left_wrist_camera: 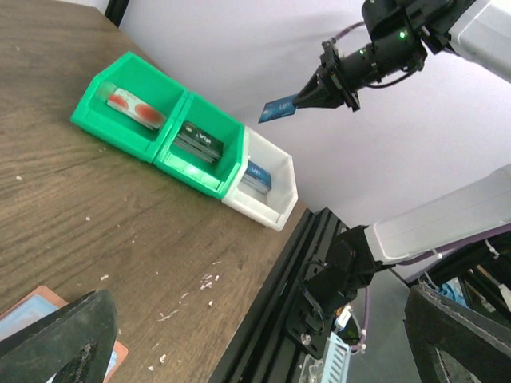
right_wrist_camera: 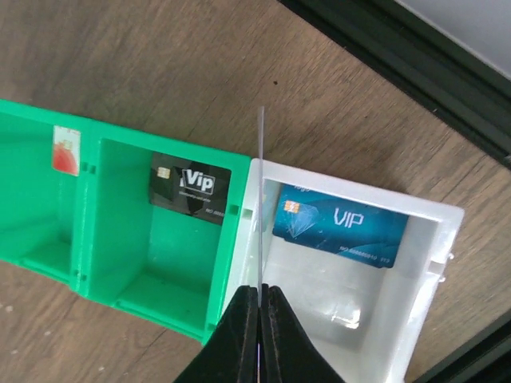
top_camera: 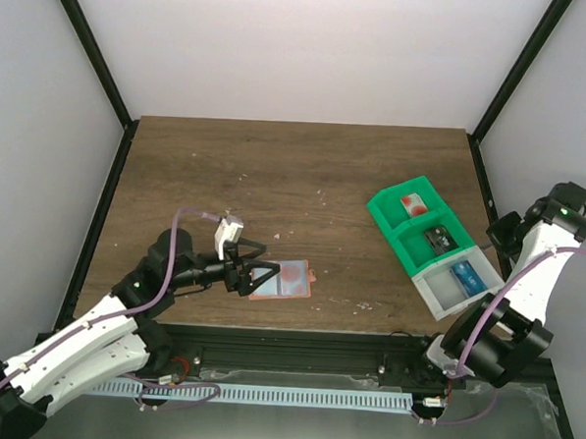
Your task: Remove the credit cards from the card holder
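The tan-pink card holder (top_camera: 290, 278) lies open on the table near the front edge; its corner also shows in the left wrist view (left_wrist_camera: 32, 307). My left gripper (top_camera: 258, 279) sits at the holder's left edge, open and holding nothing (left_wrist_camera: 263, 351). My right gripper (top_camera: 497, 235) is shut on a blue credit card (left_wrist_camera: 277, 109) in the air over the bins. In the right wrist view that card is edge-on (right_wrist_camera: 260, 199), above the wall between the green and white compartments, with the gripper (right_wrist_camera: 260, 299) below it. A red and white card (right_wrist_camera: 65, 149), a black card (right_wrist_camera: 190, 188) and a blue card (right_wrist_camera: 339, 225) lie in separate compartments.
The compartment tray (top_camera: 390, 207) stands at the right of the table, two green bins and one white bin (top_camera: 437, 291) in a row. Black frame rails (left_wrist_camera: 279, 303) run along the table's front edge. White crumbs (left_wrist_camera: 209, 281) dot the wood near the front.
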### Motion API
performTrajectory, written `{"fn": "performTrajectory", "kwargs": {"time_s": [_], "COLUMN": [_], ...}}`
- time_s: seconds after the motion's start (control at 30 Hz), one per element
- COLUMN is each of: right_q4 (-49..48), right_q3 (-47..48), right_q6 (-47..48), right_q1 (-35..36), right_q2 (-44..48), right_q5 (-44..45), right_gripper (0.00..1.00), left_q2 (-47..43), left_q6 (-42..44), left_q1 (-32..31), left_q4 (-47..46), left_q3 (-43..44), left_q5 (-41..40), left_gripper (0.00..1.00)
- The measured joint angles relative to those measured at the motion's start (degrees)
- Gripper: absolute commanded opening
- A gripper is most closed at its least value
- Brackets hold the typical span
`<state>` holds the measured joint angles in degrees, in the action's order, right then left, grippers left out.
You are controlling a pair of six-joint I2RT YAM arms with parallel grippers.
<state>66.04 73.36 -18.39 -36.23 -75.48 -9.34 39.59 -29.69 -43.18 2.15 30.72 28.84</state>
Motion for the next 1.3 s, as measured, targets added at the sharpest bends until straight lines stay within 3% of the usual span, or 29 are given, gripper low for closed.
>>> {"fn": "performTrajectory", "kwargs": {"time_s": [0.17, 0.47, 0.7, 1.3], "right_q4": [1.7, 6.3, 7.8, 4.7], "right_q3": [0.0, 3.3, 0.0, -4.5], "right_q6": [0.6, 3.6, 4.3, 5.6], "right_q1": [-2.6, -4.9, -5.7, -6.0], "right_q2": [-0.4, -2.8, -2.0, -7.3], "right_q5": [-5.5, -7.6, -10.2, -13.9], "right_gripper": [0.00, 0.00, 0.01, 0.01], "left_q2": [-1.9, -3.7, -4.2, -3.7], "left_q6": [0.1, 0.1, 0.1, 0.1], "left_q1": [0.0, -0.1, -0.1, -0.1], "left_q4": [0.0, 0.0, 0.0, 0.1], "left_q3": [-0.1, -0.5, -0.6, -0.9], "left_q5": [-1.3, -2.5, -2.7, -2.7], "left_gripper": [1.00, 1.00, 1.00, 1.00]}}
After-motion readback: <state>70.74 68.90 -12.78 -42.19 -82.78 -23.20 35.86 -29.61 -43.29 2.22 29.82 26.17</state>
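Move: The right hand holds a blue card, and the white bin it is bound for has its middle about 13 cm below and some 3 cm back, neither left nor right of the hand. The blue cards already in the bin lie about 2 cm back and 3 cm to the right; the green compartment with the black cards is some 7 cm ahead and 6 cm left, about as low. From the left hand the white bin lies roughly 42 cm right, 7 cm ahead and 20 cm below. Still pinched edge-on between the right hand's shut fingers, the blue card is lowered about 5 cm towards the white bin, on the side next to the green compartment, most of the drop coming late. The hand also drifts some 2.5 cm left and slightly back while the wrist rolls about 20 degrees, swinging the fingertips leftward. ##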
